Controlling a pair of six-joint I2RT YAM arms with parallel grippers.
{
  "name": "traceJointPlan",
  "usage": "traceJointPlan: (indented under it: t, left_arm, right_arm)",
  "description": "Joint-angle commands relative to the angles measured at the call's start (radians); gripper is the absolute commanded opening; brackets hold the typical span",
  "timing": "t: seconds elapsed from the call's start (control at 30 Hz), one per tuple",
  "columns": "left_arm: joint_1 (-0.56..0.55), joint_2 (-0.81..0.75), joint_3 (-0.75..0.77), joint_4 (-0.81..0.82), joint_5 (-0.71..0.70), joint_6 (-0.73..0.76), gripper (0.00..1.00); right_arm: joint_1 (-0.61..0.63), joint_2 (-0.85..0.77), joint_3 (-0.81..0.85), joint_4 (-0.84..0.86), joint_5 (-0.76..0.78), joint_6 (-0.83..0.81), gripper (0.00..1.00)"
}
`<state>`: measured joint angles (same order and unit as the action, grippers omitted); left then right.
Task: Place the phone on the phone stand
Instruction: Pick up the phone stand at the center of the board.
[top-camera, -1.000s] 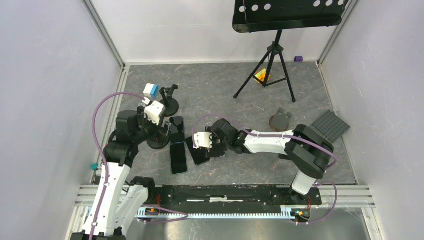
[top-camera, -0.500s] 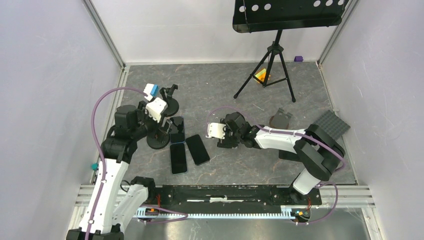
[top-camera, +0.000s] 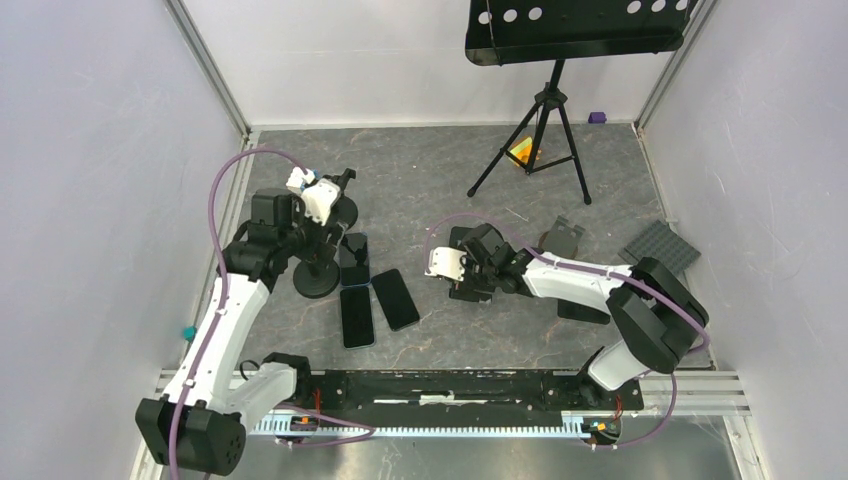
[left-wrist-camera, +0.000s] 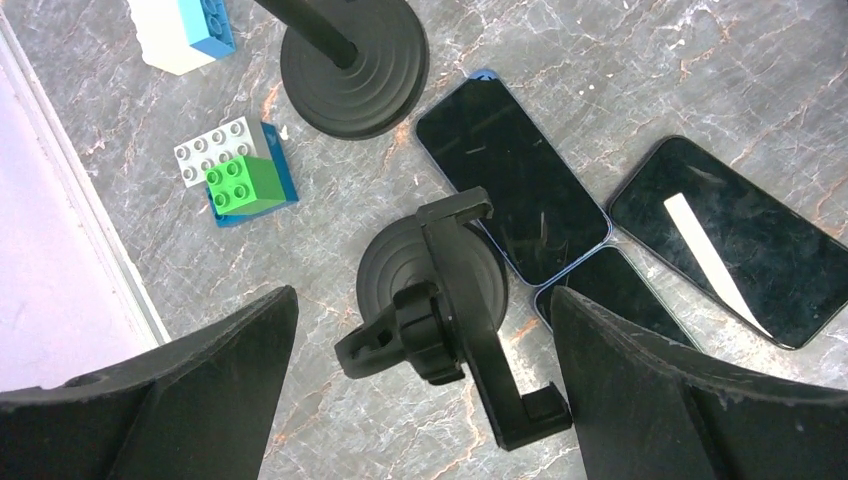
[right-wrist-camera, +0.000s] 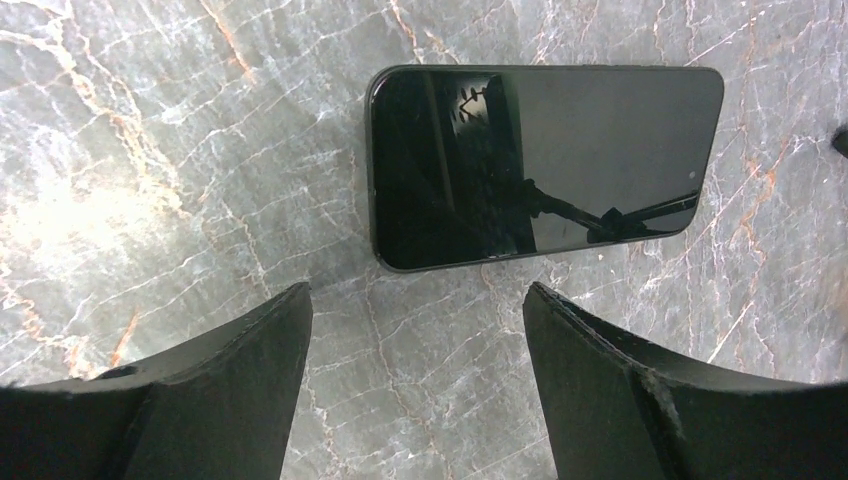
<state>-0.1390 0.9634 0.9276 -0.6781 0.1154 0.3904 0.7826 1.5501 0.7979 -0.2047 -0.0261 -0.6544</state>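
A black phone stand (left-wrist-camera: 450, 300) with a round base and an empty clamp stands right under my left gripper (left-wrist-camera: 422, 300), between its open fingers without touching them. From above, my left gripper (top-camera: 322, 230) hangs over that stand (top-camera: 315, 282). A second stand (top-camera: 345, 208) is just behind. Three phones (top-camera: 397, 298) (top-camera: 357, 315) (top-camera: 355, 252) lie flat beside the stands. My right gripper (right-wrist-camera: 415, 295) is open and empty above the floor, and another black phone (right-wrist-camera: 545, 165) lies flat just ahead of its fingertips. That gripper (top-camera: 468, 275) is at mid-table.
Toy bricks (left-wrist-camera: 240, 170) (left-wrist-camera: 185, 30) lie left of the stands. A music stand's tripod (top-camera: 540, 130) is at the back, a small dark holder (top-camera: 562, 238) and a grey baseplate (top-camera: 660, 250) at the right. One more dark phone (top-camera: 580, 310) lies by the right arm.
My right gripper has drawn away to the right from the phone beside the stands, which stays flat on the table. My left gripper has shifted toward the far side, over the stand.
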Motion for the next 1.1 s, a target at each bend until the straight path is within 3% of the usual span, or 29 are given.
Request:
traceJointPlan:
  t: [0.0,0.43,0.97,1.07]
  left_arm:
    - [-0.045,0.027,0.04,0.018,-0.069,-0.022,1.0]
    - [-0.182,0.101,0.054,-0.001,-0.273,-0.07,0.65]
    - [-0.321,0.111,0.173,-0.094,-0.331,-0.028,0.04]
    - [-0.353,0.11,0.229,-0.124,-0.364,-0.011,0.02]
  right_arm:
    - [0.0,-0.053,0.008,-0.036,-0.034,0.015,0.83]
    - [0.0,-0.109,-0.011,-0.033,-0.08,0.023,0.84]
    - [0.0,-0.249,0.027,-0.108,-0.114,0.043,0.85]
    - [0.0,-0.285,0.02,-0.11,-0.088,0.038,0.85]
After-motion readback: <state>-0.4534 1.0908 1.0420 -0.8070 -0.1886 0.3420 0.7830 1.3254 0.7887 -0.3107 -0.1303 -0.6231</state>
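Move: The nearer phone stand is just under the left hand, its head almost between the open fingers; the stand's middle is about 1 cm ahead, 1 cm right and 8 cm down. From the same hand, the far stand stands some 17 cm ahead and 6 cm right, and one phone lies 5 cm ahead and 10 cm right, another 9 cm back and 11 cm right. From the right hand, the nearer stand is about 42 cm left and 2 cm ahead; the phone beside that hand is 6 cm ahead and 5 cm left. The left fingers close from wide open onto the nearer stand's head and pinch it, the hand first sinking about 2 cm and easing right. It then comes back up nearly as far, carrying on right and slightly back to end some 3.5 cm right of its start, its left side rolling up about 10 degrees. Meanwhile the open right hand rises some 5.5 cm and backs off about 2 cm from its phone. ##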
